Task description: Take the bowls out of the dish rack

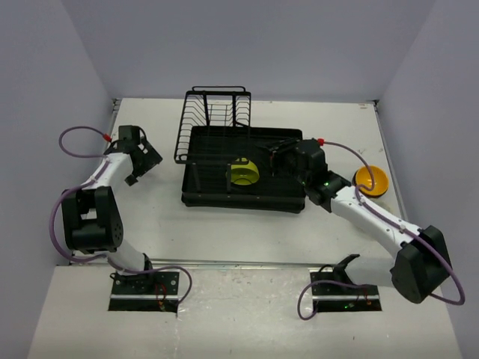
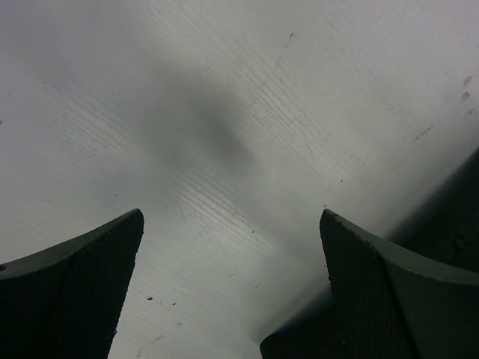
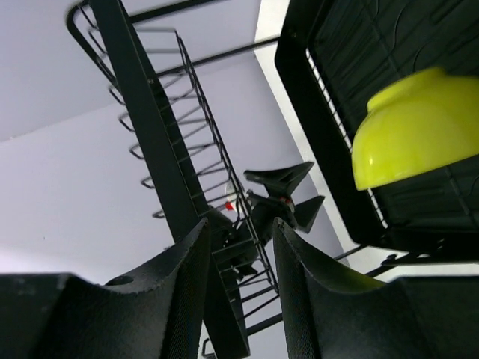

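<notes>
The black dish rack (image 1: 224, 199) sits mid-table, its upright wire section (image 1: 213, 112) at the back left. A yellow-green bowl (image 1: 243, 174) stands tilted on its side inside the tray. An orange bowl (image 1: 371, 180) rests on the table to the right of the rack. My right gripper (image 1: 275, 155) hovers over the tray just right of the yellow-green bowl (image 3: 416, 126); its jaws (image 3: 239, 228) stand partly open with nothing between them. My left gripper (image 1: 142, 161) is open over bare table left of the rack, and its fingers (image 2: 67, 284) hold nothing.
Grey walls close in the table on the left, back and right. The wire section (image 3: 150, 112) rises ahead of my right fingers, with the left gripper (image 3: 283, 193) visible through it. The orange bowl lies close beside my right forearm.
</notes>
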`<control>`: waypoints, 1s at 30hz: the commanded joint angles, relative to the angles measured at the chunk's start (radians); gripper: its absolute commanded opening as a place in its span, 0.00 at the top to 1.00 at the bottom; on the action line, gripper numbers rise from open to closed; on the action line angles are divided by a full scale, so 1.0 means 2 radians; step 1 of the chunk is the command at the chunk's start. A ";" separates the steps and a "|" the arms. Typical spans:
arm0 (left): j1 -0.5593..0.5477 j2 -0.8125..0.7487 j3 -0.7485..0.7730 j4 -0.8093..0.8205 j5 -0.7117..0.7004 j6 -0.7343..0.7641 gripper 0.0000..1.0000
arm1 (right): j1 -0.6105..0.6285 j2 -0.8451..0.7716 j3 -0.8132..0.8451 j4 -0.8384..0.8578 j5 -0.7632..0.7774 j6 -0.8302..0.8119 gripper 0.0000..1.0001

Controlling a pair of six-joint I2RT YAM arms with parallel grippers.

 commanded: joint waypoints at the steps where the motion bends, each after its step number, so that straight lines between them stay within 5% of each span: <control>1: 0.004 -0.022 -0.008 0.002 -0.007 -0.001 0.00 | 0.039 0.024 0.043 -0.020 0.078 0.043 0.60; 13: 0.006 -0.035 0.002 0.017 0.033 -0.020 0.00 | 0.115 0.077 -0.009 0.065 0.159 0.053 0.62; 30: 0.015 -0.002 0.042 0.030 0.080 -0.029 0.00 | 0.145 0.061 -0.041 0.026 0.240 0.059 0.59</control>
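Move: Over the right half of the dish rack, the partly open right hand has the green bowl about 11 cm to its left, level with it fore and aft, and some 14 cm below. The tray's middle is about 3 cm ahead, 10 cm left and 17 cm below; the upper wire shelf stands about 7 cm ahead and 14 cm left, slightly higher. From the left hand the green bowl lies roughly 36 cm to the right and 3 cm back, at about its height. Coming in on the green bowl from its right, the right hand sweeps about 5 cm left, then sinks into roughly 6 cm of descent, easing back slightly. It turns a little clockwise, fingers still partly open and pointing forward-left, touching nothing yet. The empty, wide-open left hand rises and then reaches forward a couple of centimetres. ##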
